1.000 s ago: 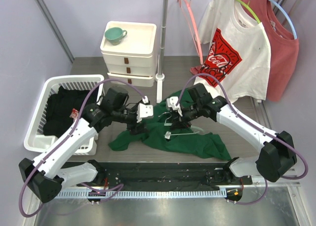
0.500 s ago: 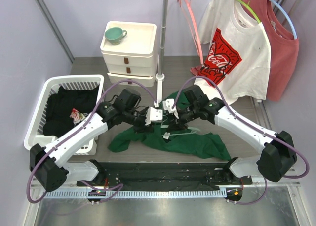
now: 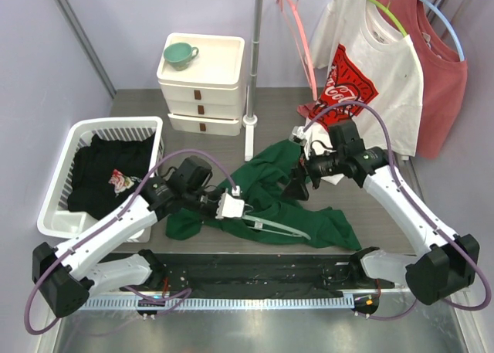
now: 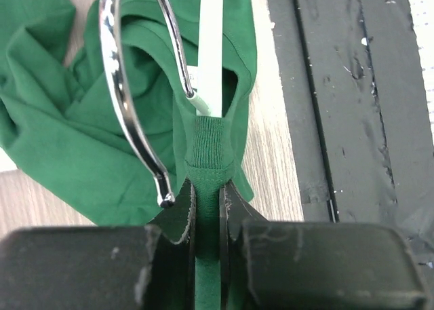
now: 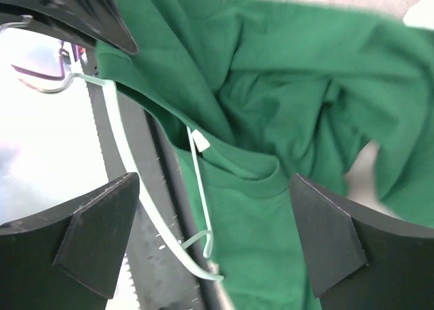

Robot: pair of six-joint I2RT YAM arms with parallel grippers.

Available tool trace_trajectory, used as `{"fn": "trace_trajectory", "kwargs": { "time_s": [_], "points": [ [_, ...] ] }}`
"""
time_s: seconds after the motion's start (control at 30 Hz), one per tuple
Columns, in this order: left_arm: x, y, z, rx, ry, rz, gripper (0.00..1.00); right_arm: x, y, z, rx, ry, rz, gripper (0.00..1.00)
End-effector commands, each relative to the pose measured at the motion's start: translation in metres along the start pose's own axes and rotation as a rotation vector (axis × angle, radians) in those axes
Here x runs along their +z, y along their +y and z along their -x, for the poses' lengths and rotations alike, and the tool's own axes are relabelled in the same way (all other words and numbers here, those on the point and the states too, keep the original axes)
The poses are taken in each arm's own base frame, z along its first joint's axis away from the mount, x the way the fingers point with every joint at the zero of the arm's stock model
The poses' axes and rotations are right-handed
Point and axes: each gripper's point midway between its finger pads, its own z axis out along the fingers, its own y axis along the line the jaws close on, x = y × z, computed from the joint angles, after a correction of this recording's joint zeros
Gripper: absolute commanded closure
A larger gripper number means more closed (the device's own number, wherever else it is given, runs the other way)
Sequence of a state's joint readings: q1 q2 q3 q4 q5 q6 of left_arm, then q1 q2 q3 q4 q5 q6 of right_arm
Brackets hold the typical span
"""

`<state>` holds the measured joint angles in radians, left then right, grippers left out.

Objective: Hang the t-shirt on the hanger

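The dark green t-shirt (image 3: 320,225) lies crumpled on the table between the arms. My left gripper (image 3: 231,208) is shut on its ribbed collar (image 4: 206,154). The pale mint hanger (image 3: 272,226) lies on the shirt next to that gripper; its silver hook (image 4: 125,100) and pale bar (image 4: 211,39) pass through the neck opening. My right gripper (image 3: 297,185) is open and empty, raised over the shirt's far right part. In the right wrist view its fingers (image 5: 91,232) are spread wide above the shirt (image 5: 291,100) and the hanger (image 5: 202,188).
A white basket (image 3: 69,140) of dark clothes stands at the left. A white drawer unit (image 3: 202,83) with a green cup (image 3: 179,54) is behind, beside the rack pole (image 3: 252,67). A pink hanger (image 3: 297,36), a white printed shirt (image 3: 370,83) and a red shirt (image 3: 444,83) hang at the back right.
My left gripper has pulled the collar and hanger toward the near left. My right gripper has let go, opened and drawn back up and to the right.
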<state>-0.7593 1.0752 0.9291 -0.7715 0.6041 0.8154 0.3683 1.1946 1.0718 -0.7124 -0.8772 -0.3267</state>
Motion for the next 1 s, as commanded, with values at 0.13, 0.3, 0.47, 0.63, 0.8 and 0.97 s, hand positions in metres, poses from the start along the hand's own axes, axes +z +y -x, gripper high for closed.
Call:
{"fn": "trace_trajectory", "kwargs": {
  "time_s": [0.13,0.3,0.47,0.63,0.8,0.97],
  "points": [
    [-0.009,0.005,0.031,0.123,-0.064,0.024,1.0,0.026,-0.033,-0.046,0.247,0.233,-0.129,0.12],
    [-0.014,0.007,0.037,0.127,-0.06,0.037,1.0,0.045,-0.049,-0.064,0.177,0.352,-0.271,0.18],
    [-0.013,0.007,0.037,0.112,-0.052,0.038,1.0,0.066,-0.059,-0.076,0.147,0.437,-0.313,0.34],
    [-0.015,0.008,0.038,0.113,-0.049,0.05,1.0,0.073,-0.076,-0.097,0.152,0.52,-0.365,0.42],
    [-0.019,0.01,0.033,0.083,-0.023,0.078,1.0,0.063,-0.076,-0.106,0.144,0.546,-0.385,0.75],
    [-0.032,0.016,0.025,-0.05,-0.026,0.183,1.0,0.034,-0.076,-0.101,0.153,0.506,-0.425,0.99]
  ]
}}
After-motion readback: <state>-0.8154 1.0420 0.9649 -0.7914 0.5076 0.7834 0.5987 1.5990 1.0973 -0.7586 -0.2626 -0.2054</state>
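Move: The right hand, open and empty, is above the green t-shirt. The neck edge it goes for is about 16 cm below, some 2 cm farther out and 1 cm to the right. The hanger's free end sticks out roughly 11 cm back, 5 cm right and 10 cm lower; the rack foot is some 17 cm ahead, 12 cm left, near table height. From the left hand, that neck edge lies about 17 cm right, 7 cm ahead and 10 cm lower. The right fingers come down onto the green t-shirt's neck edge, on the side away from the left hand, and pinch it: the hand sinks about 15 cm, tipping its fingers some 35 to 40 degrees further down and closing from wide open to shut on the cloth. The left hand stays nearly in place, rising only 1 to 2 cm, and keeps its pinch on the ribbed collar by the hanger's hook. ##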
